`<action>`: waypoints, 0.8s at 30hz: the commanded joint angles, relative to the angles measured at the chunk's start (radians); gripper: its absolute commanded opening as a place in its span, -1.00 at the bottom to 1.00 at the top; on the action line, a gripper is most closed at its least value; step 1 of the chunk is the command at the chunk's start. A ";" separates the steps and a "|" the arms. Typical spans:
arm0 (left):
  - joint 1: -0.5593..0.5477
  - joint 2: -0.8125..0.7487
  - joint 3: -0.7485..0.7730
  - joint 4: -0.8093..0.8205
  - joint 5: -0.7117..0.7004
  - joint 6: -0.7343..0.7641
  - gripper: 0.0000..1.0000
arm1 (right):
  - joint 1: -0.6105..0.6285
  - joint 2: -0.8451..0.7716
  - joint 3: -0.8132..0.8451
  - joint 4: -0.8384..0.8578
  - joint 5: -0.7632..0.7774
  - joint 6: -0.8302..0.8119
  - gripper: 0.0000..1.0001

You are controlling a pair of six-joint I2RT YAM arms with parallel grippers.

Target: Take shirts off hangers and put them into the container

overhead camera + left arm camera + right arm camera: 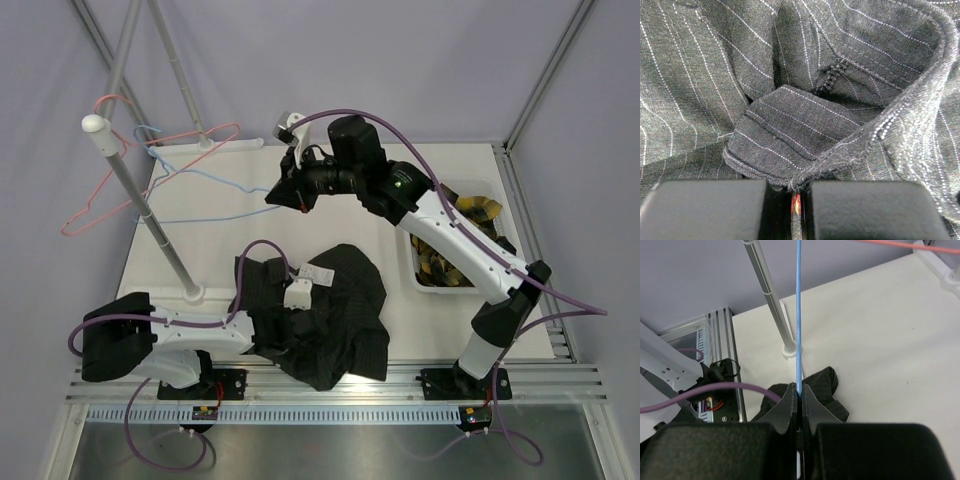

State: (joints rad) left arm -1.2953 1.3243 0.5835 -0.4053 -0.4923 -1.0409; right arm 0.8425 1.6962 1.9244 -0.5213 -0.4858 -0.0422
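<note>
The black pinstriped shirt lies crumpled on the table, off any hanger, its white neck label facing up. Near its middle my left gripper is shut on a folded hem of that shirt. My right gripper hangs above the table's middle, shut on the wire of the light blue hanger, which is off the rail. One pink hanger hangs bare on the same rail. The yellow-and-black plaid shirt fills the white container at the right.
The grey rail pole slants from a white foot on the table to the upper left, close to my left arm. A second pole stands behind it. The table's near edge is an aluminium rail.
</note>
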 commanded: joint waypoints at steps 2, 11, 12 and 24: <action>-0.015 0.052 0.021 0.045 0.043 -0.018 -1.00 | 0.021 0.074 0.148 -0.020 -0.030 -0.074 -1.00; -0.016 0.101 0.032 0.056 0.047 -0.002 -1.00 | 0.066 0.186 0.284 -0.094 -0.125 -0.122 -1.00; -0.015 0.098 0.030 0.054 0.046 -0.004 -1.00 | 0.066 0.187 0.282 -0.091 -0.135 -0.120 -1.00; -0.019 0.061 -0.011 0.088 0.069 -0.013 -1.00 | 0.075 0.361 0.586 -0.123 -0.232 -0.125 -1.00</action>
State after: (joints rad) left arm -1.3022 1.3869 0.6147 -0.3363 -0.4850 -1.0397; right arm 0.9051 2.0296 2.3840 -0.6437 -0.6426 -0.1589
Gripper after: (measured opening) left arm 0.016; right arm 0.045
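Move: The rack's rail has its near end about 22 cm left of the right gripper, level with it fore and aft and some 20 cm higher; the pink hanger hangs about 19 cm left and 12 cm up. The black shirt's middle lies 10 cm right, 9 cm back and 36 cm below. From the left gripper, shut on that shirt, the container is about 26 cm ahead and 42 cm right. Carry the blue hanger, still pinched at one end in the shut right gripper, about 7 cm left towards the rack's rail, swinging the wrist some 15 degrees counter-clockwise; let it dip slightly, then start it rising at the end. Meanwhile keep the left fingers shut on the black shirt and drag it about 2 cm to the right, low over the table. ##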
